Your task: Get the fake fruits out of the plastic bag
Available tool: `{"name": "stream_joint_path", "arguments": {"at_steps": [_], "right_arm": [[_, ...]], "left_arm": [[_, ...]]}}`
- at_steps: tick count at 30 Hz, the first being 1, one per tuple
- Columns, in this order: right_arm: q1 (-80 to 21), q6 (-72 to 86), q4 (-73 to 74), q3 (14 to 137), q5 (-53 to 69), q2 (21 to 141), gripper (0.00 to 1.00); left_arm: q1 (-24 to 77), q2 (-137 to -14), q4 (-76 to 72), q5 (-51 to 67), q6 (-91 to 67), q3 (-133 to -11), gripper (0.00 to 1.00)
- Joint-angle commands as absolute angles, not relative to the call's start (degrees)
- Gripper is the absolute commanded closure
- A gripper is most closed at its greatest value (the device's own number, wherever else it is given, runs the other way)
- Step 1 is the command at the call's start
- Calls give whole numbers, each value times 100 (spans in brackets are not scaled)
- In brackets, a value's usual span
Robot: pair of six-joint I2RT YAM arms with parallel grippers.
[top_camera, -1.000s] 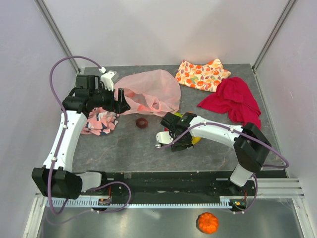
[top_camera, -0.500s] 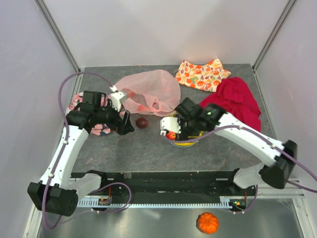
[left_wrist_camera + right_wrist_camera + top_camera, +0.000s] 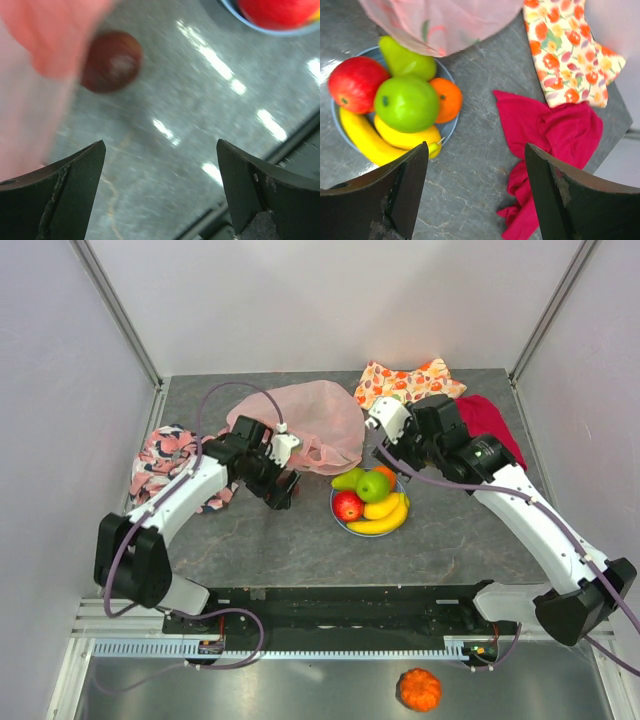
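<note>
The pink plastic bag (image 3: 300, 420) lies crumpled at the back of the table, its edge blurred in the left wrist view (image 3: 30, 105). A dark purple fruit (image 3: 111, 61) rests on the table beside it, just ahead of my open, empty left gripper (image 3: 280, 488) (image 3: 160, 200). On the blue plate (image 3: 336, 515) sit a red apple (image 3: 348, 505), green apple (image 3: 374, 485), pear (image 3: 347, 479), orange (image 3: 387, 473) and bananas (image 3: 382, 520). My right gripper (image 3: 398, 445) (image 3: 476, 195) hangs open and empty above the table between the plate (image 3: 447, 127) and the red cloth.
A fruit-print orange cloth (image 3: 408, 388) and a red cloth (image 3: 490, 430) lie at the back right. A pink-and-black cloth (image 3: 165, 462) lies at the left edge. An orange pumpkin (image 3: 419, 689) sits on the metal ledge in front of the arm bases.
The left arm swung from the bag's left side to the dark purple fruit, its jaws opening wider. The right arm lifted off the plate to the back right, uncovering the fruits, and also opened wider.
</note>
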State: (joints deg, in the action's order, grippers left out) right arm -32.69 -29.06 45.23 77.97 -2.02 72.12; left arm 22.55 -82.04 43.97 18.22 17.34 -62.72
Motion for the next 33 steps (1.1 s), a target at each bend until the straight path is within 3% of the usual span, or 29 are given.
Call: {"name": "stream_joint_path", "arguments": {"at_steps": [1,16,19,24,26,33], "right_arm": [[-2866,-2443,4017,7726,-141,7207,15],[-2479,-2355,4105,7664,150,7225,14],[-2479,-2373,4113,7664,149,7233,14],[-2470,-2355,4096,7690,184,7295,14],[-2470,-2347,4096,7725,167,7312,14],[-2408,-2312,3973,7524,35,7198,14]], "left_arm": [[2364,-8857,3780,1126,2284,-6908,1],[2566,-10494,3841,668,3270,-7699,2],[2584,-10494,3858,677,3217,-7577,13],[2619,-10450,3902,729,3024,-7471,42],[2628,-10232,4051,939,2892,-7488,48],[2795,-9080,5132,2494,1945,-7866,55]]}}
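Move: The dark brown fruit lies on the table some 8 cm ahead of the open left hand, about 1 cm to its right and 7 cm below. The pink bag's middle is roughly 14 cm beyond that fruit and 3 cm to its right; the blue plate sits about 17 cm to the fruit's right and 4 cm nearer, with the red fruit on its near-left part, 13 cm right of the brown one. From the right hand the brown fruit is about 4 cm ahead, 20 cm left and 22 cm down. The dark brown fruit is reached by the left hand going about 8 cm forward while sinking some 7 cm, the wrist turning about 15 degrees; its wide-open fingers then close and pinch the fruit from both sides. The hand lifts it about 3 cm, drawing back nearly as far and slightly right, towards the plate. The right hand, open and empty, eases about 3 cm right and 2 cm forward. ##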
